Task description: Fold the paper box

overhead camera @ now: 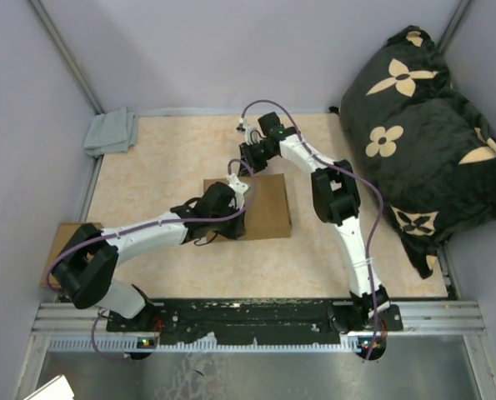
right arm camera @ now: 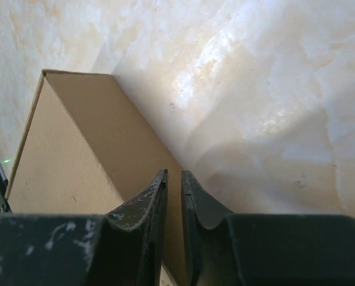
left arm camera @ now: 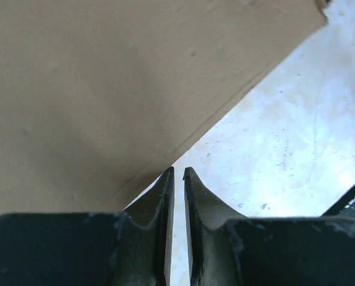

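The paper box [overhead camera: 268, 208] lies as a closed brown block in the middle of the table. My left gripper [overhead camera: 241, 200] is at the box's left part, over its top. In the left wrist view the jaws [left arm camera: 178, 170] stand a narrow slit apart, with bare table showing through and the box [left arm camera: 105, 89] just beyond the tips. My right gripper [overhead camera: 246, 169] hangs at the box's far edge. Its tips [right arm camera: 173, 173] are also slightly apart and hold nothing, right above the box's side wall [right arm camera: 64, 161].
A grey cloth [overhead camera: 112, 132] lies in the far left corner. A black cushion with beige flowers [overhead camera: 423, 125] fills the right side. A smaller cardboard piece [overhead camera: 62, 237] pokes out under the left arm at the table's left edge. A metal rail [overhead camera: 256, 317] runs along the front.
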### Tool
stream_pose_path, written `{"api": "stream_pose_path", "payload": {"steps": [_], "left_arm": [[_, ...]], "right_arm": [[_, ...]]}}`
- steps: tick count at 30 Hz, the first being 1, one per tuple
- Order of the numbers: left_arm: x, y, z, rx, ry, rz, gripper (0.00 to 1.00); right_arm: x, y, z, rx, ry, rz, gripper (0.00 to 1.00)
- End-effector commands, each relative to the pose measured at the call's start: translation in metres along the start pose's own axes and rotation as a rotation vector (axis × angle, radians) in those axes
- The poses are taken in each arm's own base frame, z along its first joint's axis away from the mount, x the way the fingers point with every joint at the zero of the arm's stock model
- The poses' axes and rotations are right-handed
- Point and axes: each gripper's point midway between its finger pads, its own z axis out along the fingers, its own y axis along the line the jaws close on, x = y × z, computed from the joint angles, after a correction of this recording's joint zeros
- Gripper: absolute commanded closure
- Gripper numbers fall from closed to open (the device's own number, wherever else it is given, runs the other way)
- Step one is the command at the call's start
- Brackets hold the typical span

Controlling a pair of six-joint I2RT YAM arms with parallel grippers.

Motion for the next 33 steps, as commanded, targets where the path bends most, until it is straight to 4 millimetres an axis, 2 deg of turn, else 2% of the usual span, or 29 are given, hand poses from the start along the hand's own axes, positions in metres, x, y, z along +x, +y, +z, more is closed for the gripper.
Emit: {"api": "stream_pose_path", "payload": {"steps": [1, 4, 7, 10, 13, 15, 18, 22, 25, 30, 33], "left_arm": [[-0.08, -0.022, -0.007, 0.059, -0.262, 0.025, 0.81], [-0.088, -0.03, -0.019, 0.073, -0.296, 0.041, 0.8], [-0.093, -0.043, -0.028, 0.113, -0.308, 0.088, 0.8], [-0.091, -0.059, -0.029, 0.155, -0.289, 0.148, 0.8], [-0.087, -0.076, -0.023, 0.207, -0.26, 0.208, 0.8], [-0.084, -0.089, -0.016, 0.246, -0.238, 0.247, 0.8], [-0.073, -0.111, 0.003, 0.302, -0.164, 0.315, 0.8], [-0.054, -0.132, 0.03, 0.321, -0.062, 0.393, 0.81], [-0.043, -0.14, 0.044, 0.328, -0.016, 0.425, 0.82], [-0.031, -0.143, 0.051, 0.355, 0.026, 0.441, 0.82], [-0.019, -0.135, 0.059, 0.33, 0.071, 0.445, 0.83]], "right_arm": [[0.01, 0.065, -0.008, -0.078, 0.088, 0.011, 0.81], [-0.009, 0.052, -0.022, 0.018, 0.014, 0.0, 0.8], [-0.034, 0.026, -0.043, 0.108, -0.094, 0.072, 0.8], [-0.049, -0.011, -0.068, 0.209, -0.197, 0.202, 0.81], [-0.056, -0.039, -0.103, 0.288, -0.316, 0.302, 0.81], [-0.053, -0.057, -0.121, 0.338, -0.367, 0.346, 0.81], [-0.043, -0.069, -0.137, 0.34, -0.368, 0.364, 0.82], [-0.029, -0.061, -0.128, 0.255, -0.275, 0.327, 0.81], [-0.022, -0.051, -0.12, 0.19, -0.219, 0.307, 0.8], [-0.013, -0.042, -0.109, 0.162, -0.181, 0.259, 0.8], [-0.004, -0.042, -0.099, 0.153, -0.128, 0.26, 0.8]]}}
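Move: The left hand is at the middle of the box's near edge, with the box's middle about 8 cm ahead and 2 cm to its right, and the near right corner, where it goes, some 14 cm to its right and level in reach. The right hand is at the far edge, the box's middle about 10 cm back from it, straight in line and a few centimetres lower, and the far right corner about 10 cm to its right and 1 cm back. The left hand, nearly shut, comes off the near edge, arcs up about 8 cm and to the right over the near side, then sinks again beside the near right corner, some 14 cm right and a little back, turning about 30 degrees clockwise. The right hand, also nearly shut, leaves the far edge and sweeps right and outward past the far right corner, then comes partway back to hover near that corner, ending about 11 cm right and 3 cm higher, turned clockwise. ##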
